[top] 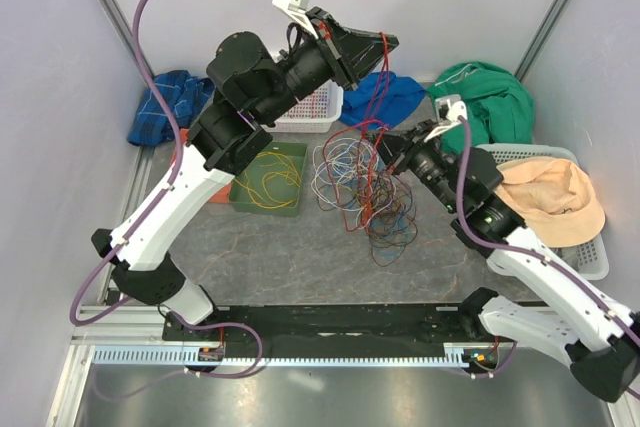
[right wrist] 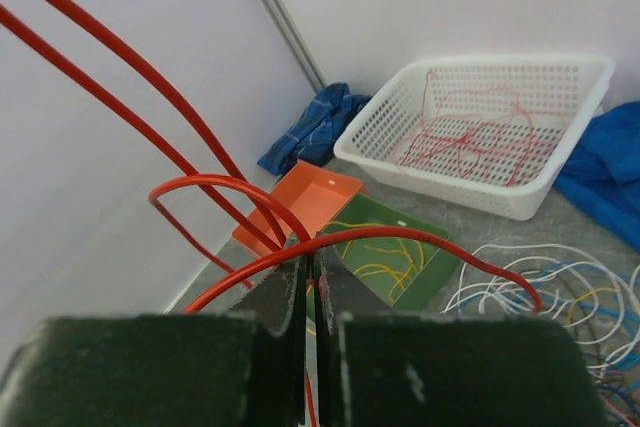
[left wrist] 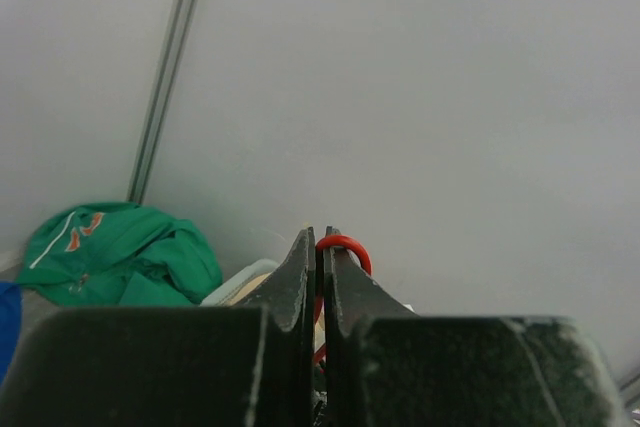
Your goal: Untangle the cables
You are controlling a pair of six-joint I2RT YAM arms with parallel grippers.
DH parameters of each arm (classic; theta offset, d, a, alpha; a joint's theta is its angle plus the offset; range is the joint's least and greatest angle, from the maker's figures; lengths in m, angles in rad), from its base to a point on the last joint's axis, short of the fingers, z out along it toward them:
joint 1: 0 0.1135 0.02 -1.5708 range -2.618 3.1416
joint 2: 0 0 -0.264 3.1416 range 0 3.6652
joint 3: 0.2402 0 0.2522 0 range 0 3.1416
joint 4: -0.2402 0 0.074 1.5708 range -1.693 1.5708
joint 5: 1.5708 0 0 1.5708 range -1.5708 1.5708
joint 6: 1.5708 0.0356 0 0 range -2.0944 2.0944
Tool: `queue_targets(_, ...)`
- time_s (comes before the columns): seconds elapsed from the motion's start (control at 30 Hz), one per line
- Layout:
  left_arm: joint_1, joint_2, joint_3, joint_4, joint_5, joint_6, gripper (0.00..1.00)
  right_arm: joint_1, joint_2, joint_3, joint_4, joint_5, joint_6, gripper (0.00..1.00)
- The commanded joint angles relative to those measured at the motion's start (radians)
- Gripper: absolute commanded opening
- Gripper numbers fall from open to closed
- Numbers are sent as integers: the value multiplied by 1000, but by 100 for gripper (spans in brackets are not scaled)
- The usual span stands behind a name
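A tangle of cables (top: 365, 187) in red, white, blue and orange lies mid-table. My left gripper (top: 390, 42) is raised high above the back of the table and is shut on a red cable (top: 381, 77) that hangs down into the tangle. In the left wrist view the red cable (left wrist: 348, 244) loops over the closed fingertips of the left gripper (left wrist: 320, 247). My right gripper (top: 388, 149) is raised over the tangle's back edge. In the right wrist view the right gripper (right wrist: 311, 269) is shut on the same red cable (right wrist: 200, 182), which arcs across its tips and rises up left.
A green tray (top: 290, 202) with yellow cables, an orange tray (right wrist: 300, 197) and a white basket (right wrist: 480, 197) with red cables stand at the back left. Blue cloths (top: 165, 107) (top: 395, 97), a green cloth (top: 490, 97) and a basket (top: 590, 257) with a peach cloth lie around.
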Motion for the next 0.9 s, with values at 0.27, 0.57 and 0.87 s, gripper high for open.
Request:
queue_targets(0.27,-6,-121,-91,30,-103,151,2,0,108,-17,72,-93,57,0)
queue_targets(0.57,34,-146,-232,118,-437,323,2,-2,349,260,51,-13,-3,0)
queue_targets(0.87,253,-149,-500,600,-445,462,2,-61,636,575,132,13,-59,0)
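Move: Ahead and to the left, the white basket waits for the red cable that both grippers already hold: from the left hand about 36 cm forward, 19 cm left and 55 cm below; from the right hand some 35 cm forward, 19 cm left and 33 cm below. The green tray is roughly 20 cm ahead of and 19 cm left of the left hand. From the right hand the white cables lie about 19 cm ahead, 3 cm left; the blue cloth 35 cm ahead, 5 cm right. Carrying the red cable between them, both hands dip about 3 cm, then sweep forward and left towards the white basket, fingers staying shut. The left goes some 12 cm each way and ends 6 cm lower, swinging about 40 degrees counter-clockwise; the right goes 12 cm forward and 8 cm left, climbing back to its starting height without much turn. ##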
